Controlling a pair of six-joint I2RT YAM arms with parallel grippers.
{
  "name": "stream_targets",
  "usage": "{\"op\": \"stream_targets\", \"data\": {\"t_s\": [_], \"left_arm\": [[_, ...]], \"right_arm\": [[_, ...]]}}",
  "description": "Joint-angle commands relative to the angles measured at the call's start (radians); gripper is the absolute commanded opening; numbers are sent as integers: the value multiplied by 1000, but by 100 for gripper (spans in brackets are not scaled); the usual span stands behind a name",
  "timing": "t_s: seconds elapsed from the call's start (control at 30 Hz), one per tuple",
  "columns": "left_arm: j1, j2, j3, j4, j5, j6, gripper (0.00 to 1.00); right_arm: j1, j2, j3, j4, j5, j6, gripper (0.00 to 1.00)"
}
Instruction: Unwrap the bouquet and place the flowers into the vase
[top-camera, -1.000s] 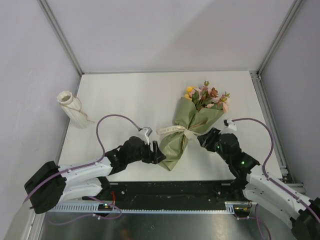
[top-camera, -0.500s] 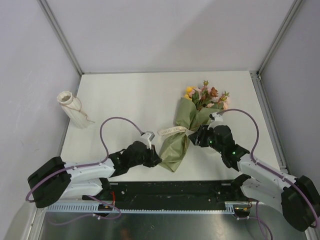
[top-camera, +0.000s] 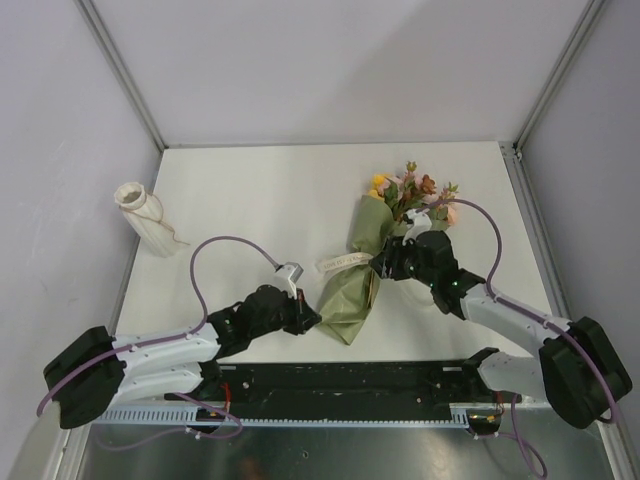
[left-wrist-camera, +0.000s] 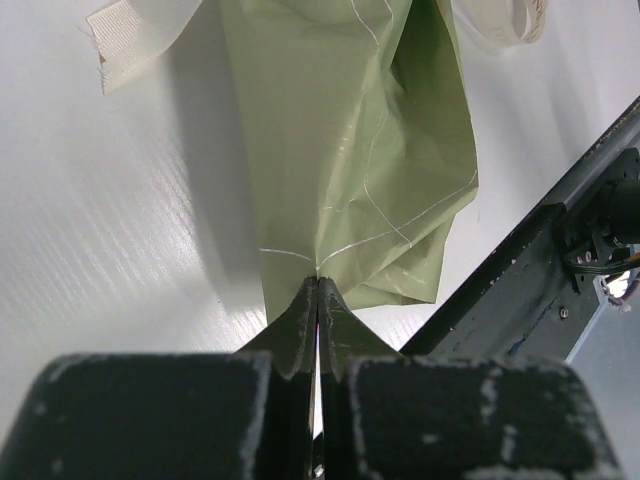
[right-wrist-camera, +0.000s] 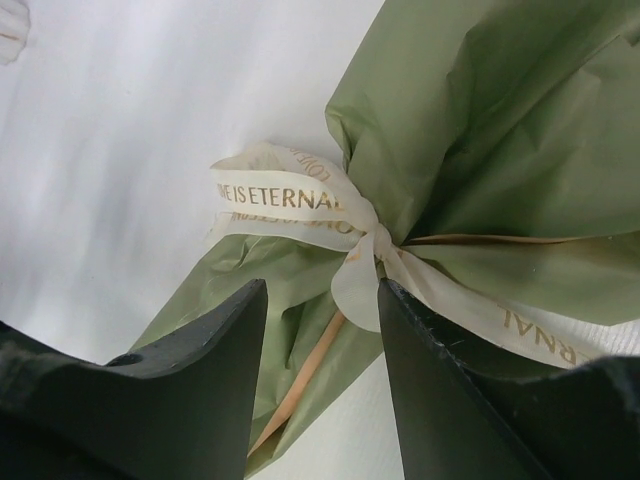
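Note:
The bouquet (top-camera: 358, 272) lies on the white table, its olive-green paper (left-wrist-camera: 340, 130) narrowing toward the near edge. Its pink, yellow and rust flowers (top-camera: 412, 192) point to the far right. A cream ribbon (right-wrist-camera: 285, 200) is tied round its middle. My left gripper (left-wrist-camera: 318, 285) is shut on the bottom edge of the paper, and creases radiate from the pinch. My right gripper (right-wrist-camera: 322, 287) is open, one finger on each side of the ribbon's knot, just above the wrap. The cream-white vase (top-camera: 145, 220) stands at the far left, away from both arms.
A black rail (top-camera: 350, 380) runs along the table's near edge, close to the bouquet's bottom end. Grey walls close in the table on three sides. A loose ribbon tail (left-wrist-camera: 140, 35) lies flat to the left of the wrap.
My left gripper closed on the bottom edge of the paper. My right gripper moved left and forward, from beside the wrap to over the ribbon knot.

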Motion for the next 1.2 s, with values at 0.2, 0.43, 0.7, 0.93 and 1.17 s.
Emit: {"op": "stream_targets", "data": {"t_s": [0.2,0.43,0.7,0.93,1.17], "left_arm": [[-6,-22,-7,30,-17,-17,0],[-6,-27,-6,27,-15,-23,0],[-6,-42,-4,17,-8,-30,0],[-6,-82,-22,5,-18,-51,0],[-6,-106,-40,4,-30,-70,0]], "right_arm": [[2,87,62,-8,4,-46,51],[19,116,62,-24,40,-57,49],[29,139,77,-39,78,-69,50],[46,147,79,-58,108,-83,45],[62,135,99,-102,169,-86,18]]}}
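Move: The short ribbon tail under the bouquet's knot lies about 5 cm below the right gripper and 1 cm ahead, level with it sideways. The ribbon loop is about 8 cm to the left and 2 cm ahead, the flower heads some 20 cm ahead and 8 cm to the right, both roughly 5 cm lower. From the left gripper, already shut on the wrapping paper's bottom end, the tail is about 13 cm ahead, 12 cm to the right and at much its own height. Sink the half-open right gripper almost straight down, about 4.5 cm, onto the ribbon's knot until the fingertips straddle the short tail just below it. Roll the wrist some 10 degrees on the way, left side dipping, and near the end draw the fingers in to roughly half their gap. Keep the left gripper pinching the paper's bottom end, easing it up by just under 1 cm. ##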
